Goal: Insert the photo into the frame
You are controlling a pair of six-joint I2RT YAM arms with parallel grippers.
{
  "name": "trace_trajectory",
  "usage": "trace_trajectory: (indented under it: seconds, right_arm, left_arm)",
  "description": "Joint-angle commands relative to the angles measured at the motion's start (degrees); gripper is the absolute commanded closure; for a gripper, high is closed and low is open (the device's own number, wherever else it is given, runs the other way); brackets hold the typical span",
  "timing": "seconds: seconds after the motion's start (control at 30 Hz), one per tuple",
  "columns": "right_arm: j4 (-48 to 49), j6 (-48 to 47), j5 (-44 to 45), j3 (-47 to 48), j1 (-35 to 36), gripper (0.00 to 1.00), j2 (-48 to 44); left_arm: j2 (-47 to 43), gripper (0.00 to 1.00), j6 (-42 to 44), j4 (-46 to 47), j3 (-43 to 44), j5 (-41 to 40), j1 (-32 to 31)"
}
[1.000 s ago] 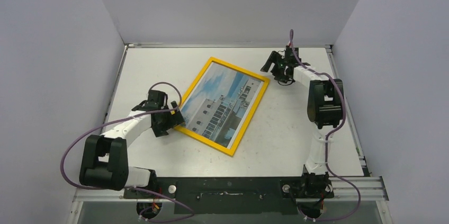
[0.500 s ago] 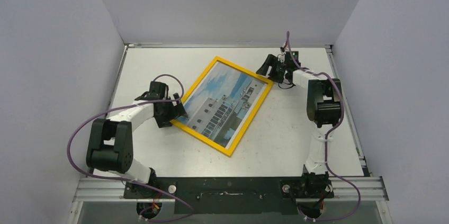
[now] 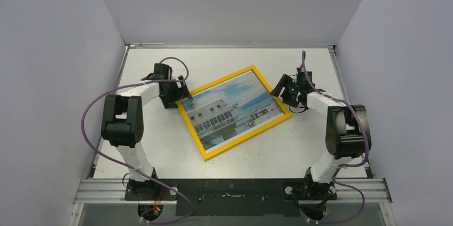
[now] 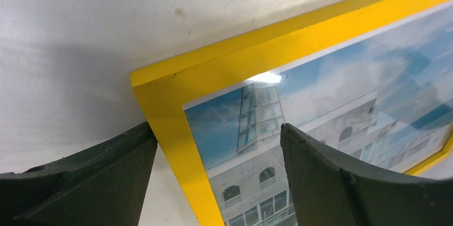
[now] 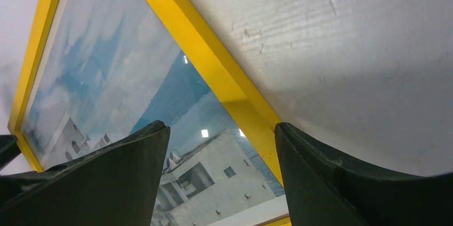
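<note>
The yellow frame (image 3: 247, 136) lies flat and askew in the middle of the table, with the photo (image 3: 235, 109) of a white building under blue sky inside it, facing up. My left gripper (image 3: 180, 93) is open at the frame's far-left corner. In the left wrist view it (image 4: 216, 130) straddles the frame's (image 4: 267, 49) yellow side bar, one finger outside it and one over the photo (image 4: 347, 92). My right gripper (image 3: 281, 90) is open at the right corner. In the right wrist view it (image 5: 221, 125) straddles the frame's (image 5: 208, 60) bar, beside the photo (image 5: 107, 76).
The white table (image 3: 160, 146) is boxed in by grey walls at the left, back and right. A metal rail (image 3: 229, 188) with both arm bases runs along the near edge. Purple cables loop beside each arm.
The frame with the photo has turned clockwise on the table. My left gripper moved farther away with its corner, and my right gripper came nearer with its own. Both jaws narrowed slightly.
</note>
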Motion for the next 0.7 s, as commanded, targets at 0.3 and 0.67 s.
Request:
trace_trajectory:
  seconds: [0.3,0.67]
  right_arm:
    - [-2.1,8.5,-4.9,-7.8,3.3,0.29,-8.3]
    - [-18.4,5.3,3.0,2.3,3.3,0.27,-19.2]
  left_arm:
    - [15.2,0.18,-1.9,7.4,18.4,13.6,-0.9]
    - [9.1,0.18,6.7,-5.4,25.4,-1.5,-0.5]
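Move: The frame, photo side up, is what both grippers work on. From the left gripper its middle lies some 25 cm to the right and 8 cm back, a little lower; its left corner is only about 3 cm left and 2 cm ahead. From the right gripper the frame's middle is roughly 22 cm left and 8 cm back, while the middle of its right short bar is about 4 cm ahead and 2 cm left. Bring the left gripper about 10 cm forward and slightly right, its left finger starting against the outside of the frame's left bar. At the same time draw the right gripper about 6 cm back and some 3 cm left, right finger starting on the right bar's outer edge, so the two pushes turn the frame clockwise; finally raise the right gripper about 3 cm. Keep both grippers open. ##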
